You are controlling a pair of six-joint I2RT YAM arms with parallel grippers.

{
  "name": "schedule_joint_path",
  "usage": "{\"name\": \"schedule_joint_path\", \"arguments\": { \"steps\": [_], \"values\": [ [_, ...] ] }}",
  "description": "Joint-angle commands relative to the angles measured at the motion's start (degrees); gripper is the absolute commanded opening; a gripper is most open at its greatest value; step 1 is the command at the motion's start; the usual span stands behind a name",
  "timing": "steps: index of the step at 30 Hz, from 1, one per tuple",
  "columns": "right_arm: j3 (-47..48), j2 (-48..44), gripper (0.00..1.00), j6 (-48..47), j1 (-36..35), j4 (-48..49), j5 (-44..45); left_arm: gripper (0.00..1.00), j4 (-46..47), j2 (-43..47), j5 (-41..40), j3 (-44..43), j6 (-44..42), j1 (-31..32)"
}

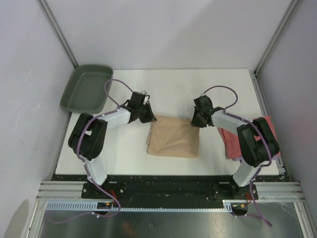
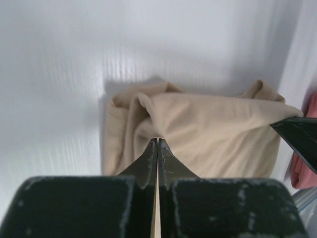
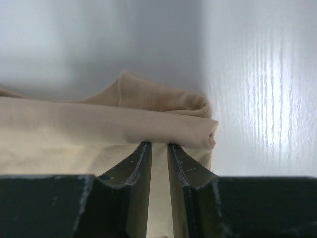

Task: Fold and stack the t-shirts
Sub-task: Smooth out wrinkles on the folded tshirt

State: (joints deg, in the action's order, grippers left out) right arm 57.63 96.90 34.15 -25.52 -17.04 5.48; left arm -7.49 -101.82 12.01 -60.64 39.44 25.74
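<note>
A tan t-shirt, folded to a rough rectangle, lies mid-table between the arms. My left gripper is at its far left corner. In the left wrist view its jaws are pressed together, pinching a gather of tan cloth. My right gripper is at the far right corner. Its jaws stand a narrow gap apart, tips against the shirt's rolled edge, which hides whether they pinch it. A coral-red t-shirt lies at the right, partly under the right arm.
A dark green tray sits at the table's far left corner. Frame posts and white walls close in the back and both sides. The coral-red shirt's edge shows beside a dark finger of the right gripper.
</note>
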Motion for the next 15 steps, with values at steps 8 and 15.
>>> {"name": "schedule_joint_path", "arguments": {
  "steps": [8,15],
  "values": [
    [5.05,7.54,0.24,-0.78,5.37,4.18,-3.77,0.00,2.45,-11.93,-1.68,-9.30,-1.20,-3.22],
    [6.29,6.57,0.26,-1.19,5.92,1.84,-4.15,0.00,2.42,-12.97,-1.78,-9.15,-1.68,-3.43]
  ]
}}
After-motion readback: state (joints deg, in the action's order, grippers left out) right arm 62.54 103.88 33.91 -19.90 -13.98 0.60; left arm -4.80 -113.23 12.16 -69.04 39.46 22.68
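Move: The beige folded t-shirt lies below and behind my hands. My left hand is already at its far left corner, with the shirt's middle about 8 cm back, 8 cm right and 4 cm below. From my right hand at the far right corner, that middle is some 6 cm back, 10 cm left and 3 cm below. The red t-shirt stack is about 23 cm right and 6 cm back of my right hand, at table height. I draw the beige shirt's far edge forward over the bare table with both hands, away from the table's near edge. My left hand keeps its closed pinch, going about 5 cm forward while sinking some 3 cm. My right hand keeps its slightly open hold and goes about 4 cm forward, edging 1 cm right and 1 cm down; both slow to a near stop. ##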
